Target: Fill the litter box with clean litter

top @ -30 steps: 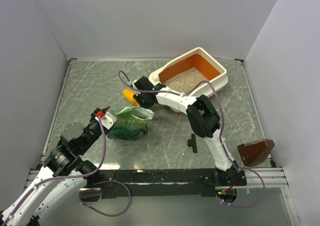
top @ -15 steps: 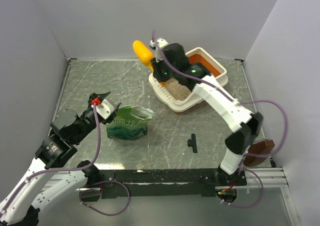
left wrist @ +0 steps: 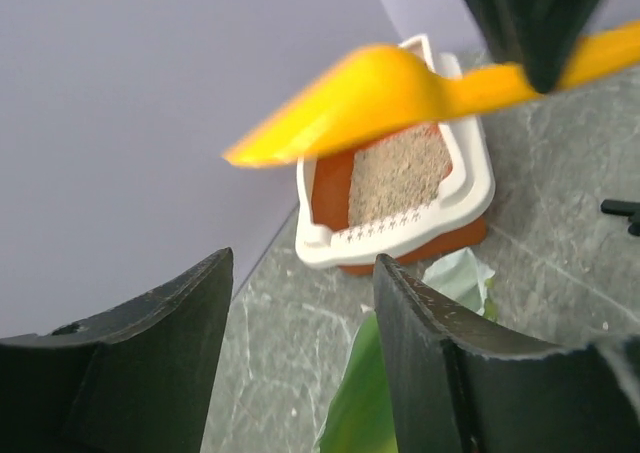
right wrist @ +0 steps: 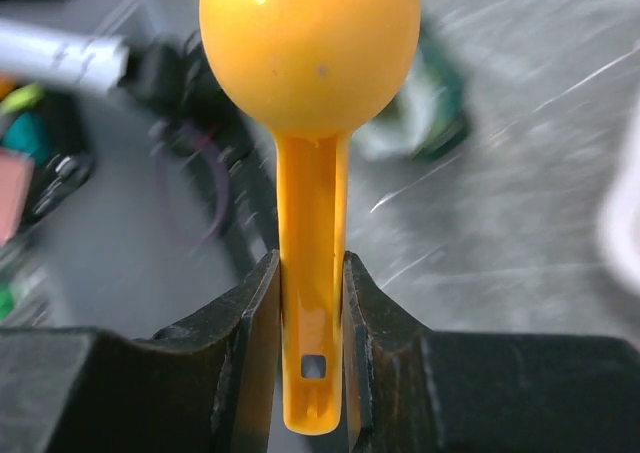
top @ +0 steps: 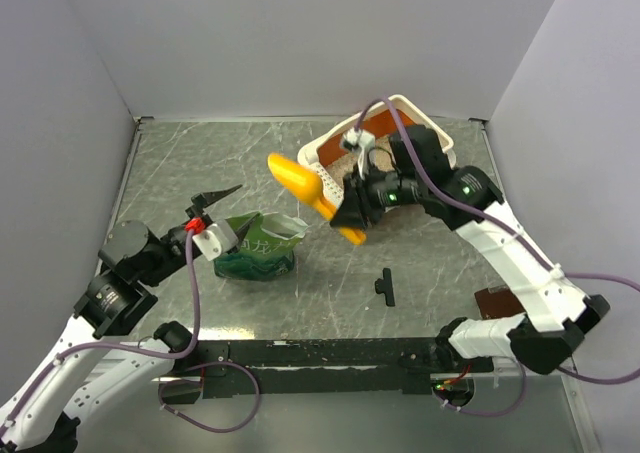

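Observation:
The litter box [top: 432, 115] stands at the back right, cream rim and orange inside, partly hidden by my right arm. In the left wrist view the litter box [left wrist: 470, 188] shows beige clean litter [left wrist: 400, 173] on its floor. My right gripper [top: 350, 216] is shut on the handle of a yellow-orange scoop [top: 305, 188], held in the air left of the box. The right wrist view shows the scoop [right wrist: 310, 53] clamped between the fingers of my right gripper [right wrist: 312, 273]. My left gripper [top: 215, 198] is open and empty above the green bag [top: 258, 250]; it shows open in its own view [left wrist: 300, 313].
A small black part [top: 386, 286] lies on the table in front of the box. A brown object [top: 510, 305] sits at the front right edge. Grey walls close the table on three sides. The green bag's open mouth [left wrist: 455, 273] faces the box.
My right arm has swung the scoop from the far left corner of the box up and forward, to between box and bag. My left gripper has lifted off the bag.

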You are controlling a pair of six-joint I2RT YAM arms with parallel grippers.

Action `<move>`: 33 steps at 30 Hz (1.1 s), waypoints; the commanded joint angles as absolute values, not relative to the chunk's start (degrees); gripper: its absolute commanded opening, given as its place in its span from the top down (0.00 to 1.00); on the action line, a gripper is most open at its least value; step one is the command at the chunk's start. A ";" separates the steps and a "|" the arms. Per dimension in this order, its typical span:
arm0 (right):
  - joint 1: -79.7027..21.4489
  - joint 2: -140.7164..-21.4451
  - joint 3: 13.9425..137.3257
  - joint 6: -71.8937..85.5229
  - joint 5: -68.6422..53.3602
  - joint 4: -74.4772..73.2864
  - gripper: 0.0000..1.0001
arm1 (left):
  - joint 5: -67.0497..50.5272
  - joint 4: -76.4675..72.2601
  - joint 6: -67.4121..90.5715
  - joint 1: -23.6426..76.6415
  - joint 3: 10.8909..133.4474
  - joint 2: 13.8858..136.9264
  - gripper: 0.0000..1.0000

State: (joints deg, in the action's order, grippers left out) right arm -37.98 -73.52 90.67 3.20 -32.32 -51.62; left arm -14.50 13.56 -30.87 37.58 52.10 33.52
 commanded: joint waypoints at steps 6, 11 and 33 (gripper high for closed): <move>-37.79 -56.35 73.84 6.59 -54.92 -52.56 1.00 | -28.20 9.93 -31.82 37.70 50.36 29.62 0.34; -37.97 -52.47 68.39 8.52 -62.66 -47.91 1.00 | -37.17 15.55 -32.43 37.62 52.64 31.11 0.35; -45.96 -57.74 66.45 10.46 -61.17 -41.14 1.00 | -50.89 10.02 -26.11 37.62 52.12 34.01 0.37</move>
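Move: The yellow scoop, already held in the right hand by its handle, has its middle about 15 cm to the right of the open left gripper, some 4 cm ahead and slightly higher. That gripper is roughly 22 cm left of the right hand, about 1 cm ahead and a little above it. From the right hand, the litter bag stands some 18 cm left, 3 cm ahead and 25 cm below; the litter box is about 30 cm ahead, 12 cm right and 26 cm below. The scoop, still pinched by its handle, is drawn back about 15 cm by the right hand, first quickly and slightly to the right, then slowly with a small return left, sinking a little and turning counter-clockwise, so its head swings in towards the left gripper. The left hand backs off about 9 cm and 5 cm rightward, turning some 30 degrees clockwise to face the scoop, fingers staying open. ##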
